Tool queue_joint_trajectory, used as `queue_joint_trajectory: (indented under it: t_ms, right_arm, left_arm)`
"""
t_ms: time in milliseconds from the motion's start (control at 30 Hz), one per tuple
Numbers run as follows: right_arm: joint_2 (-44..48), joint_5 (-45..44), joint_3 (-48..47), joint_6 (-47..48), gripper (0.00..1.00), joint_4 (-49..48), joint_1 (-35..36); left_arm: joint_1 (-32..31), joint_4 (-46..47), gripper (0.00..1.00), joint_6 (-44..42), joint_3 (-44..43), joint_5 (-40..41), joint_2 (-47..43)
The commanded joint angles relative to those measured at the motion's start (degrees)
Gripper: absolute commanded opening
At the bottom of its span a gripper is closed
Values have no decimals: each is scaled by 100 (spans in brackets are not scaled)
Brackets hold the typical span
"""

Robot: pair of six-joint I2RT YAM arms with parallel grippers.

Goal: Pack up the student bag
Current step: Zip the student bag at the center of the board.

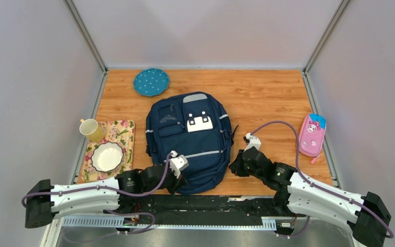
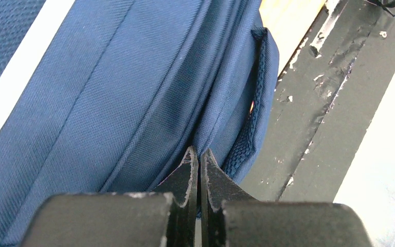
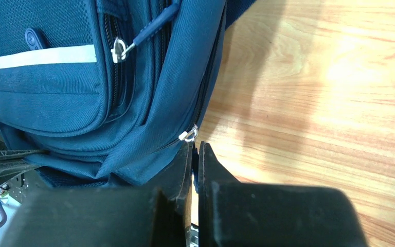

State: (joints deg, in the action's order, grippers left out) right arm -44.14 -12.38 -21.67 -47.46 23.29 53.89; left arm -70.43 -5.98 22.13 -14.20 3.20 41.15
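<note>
The navy student bag (image 1: pixel 190 139) lies flat in the middle of the wooden table, front pockets up. My left gripper (image 1: pixel 176 181) is at its near edge. In the left wrist view the gripper (image 2: pixel 199 153) is shut, tips pressed into a fold of the bag's fabric (image 2: pixel 108 103) by a seam. My right gripper (image 1: pixel 235 167) sits at the bag's near right side. The right wrist view shows this gripper (image 3: pixel 195 146) shut on a blue zipper pull, with the metal slider (image 3: pixel 189 135) just off its tips on the bag's side (image 3: pixel 56 87).
A pink pencil case (image 1: pixel 312 135) lies at the right edge. A teal dotted plate (image 1: pixel 151 82) sits behind the bag. On the left, a yellow cup (image 1: pixel 91 129) and white bowl (image 1: pixel 107 156) rest on a floral mat (image 1: pixel 123 131). A black rail (image 1: pixel 205 201) runs along the near edge.
</note>
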Motion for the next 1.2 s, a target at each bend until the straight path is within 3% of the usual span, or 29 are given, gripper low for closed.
queue_joint_trajectory:
  t_ms: [0,100,167,200,300,667,1000,1167]
  right_arm:
    - [63,-283,102,334,0,185,-142]
    - [29,174,75,457,0,-35,-142]
    - [-68,367,67,483,0,-70,-133]
    - [-112,420,75,492,0,-96,-133]
    - [-121,614,154,545,0,-254,-124]
    - [239,649,251,545,0,-79,-124]
    - [617,667,269,510,0,158,-124]
    - [740,667,251,545,0,229,-124]
  left_arm:
    - [-5,-1133,2,511,242,567,-475]
    - [-5,-1221,21,459,14,717,-599]
    - [3,-1239,24,380,-398,726,-564]
    - [3,-1230,35,310,-548,743,-468]
    - [-5,-994,47,-23,-1137,673,-30]
    - [-32,-255,60,-859,-2878,-259,2528]
    - [-321,-131,65,-1483,-3870,1067,4085]
    - [-550,-185,65,-1747,-4047,2271,4481]
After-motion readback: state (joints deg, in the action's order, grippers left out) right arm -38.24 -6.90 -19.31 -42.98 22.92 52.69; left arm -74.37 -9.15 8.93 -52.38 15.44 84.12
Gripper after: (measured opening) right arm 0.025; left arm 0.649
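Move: The bag's lower right corner, where the left hand is to grip again, lies about 13 cm to that hand's right, 4 cm ahead and roughly level. The zipper pull is some 18 cm right of the left hand and 7 cm ahead; the bag's lower white strip is about 7 cm right and 11 cm ahead. The pull sits right in the right hand's shut fingertips, with the bag corner 5 cm left of them and 3 cm back. The bag's bottom edge comes free of the left fingers as they open to about two thirds. The left hand lifts some 8 cm, swings about 12 cm right and 6 cm forward over the lower bag towards the corner beside the right gripper, then sinks about 3 cm, its fingers tilting steeper and more forward. The zipper pull stays pinched in the right hand, which turns slightly counter-clockwise. ##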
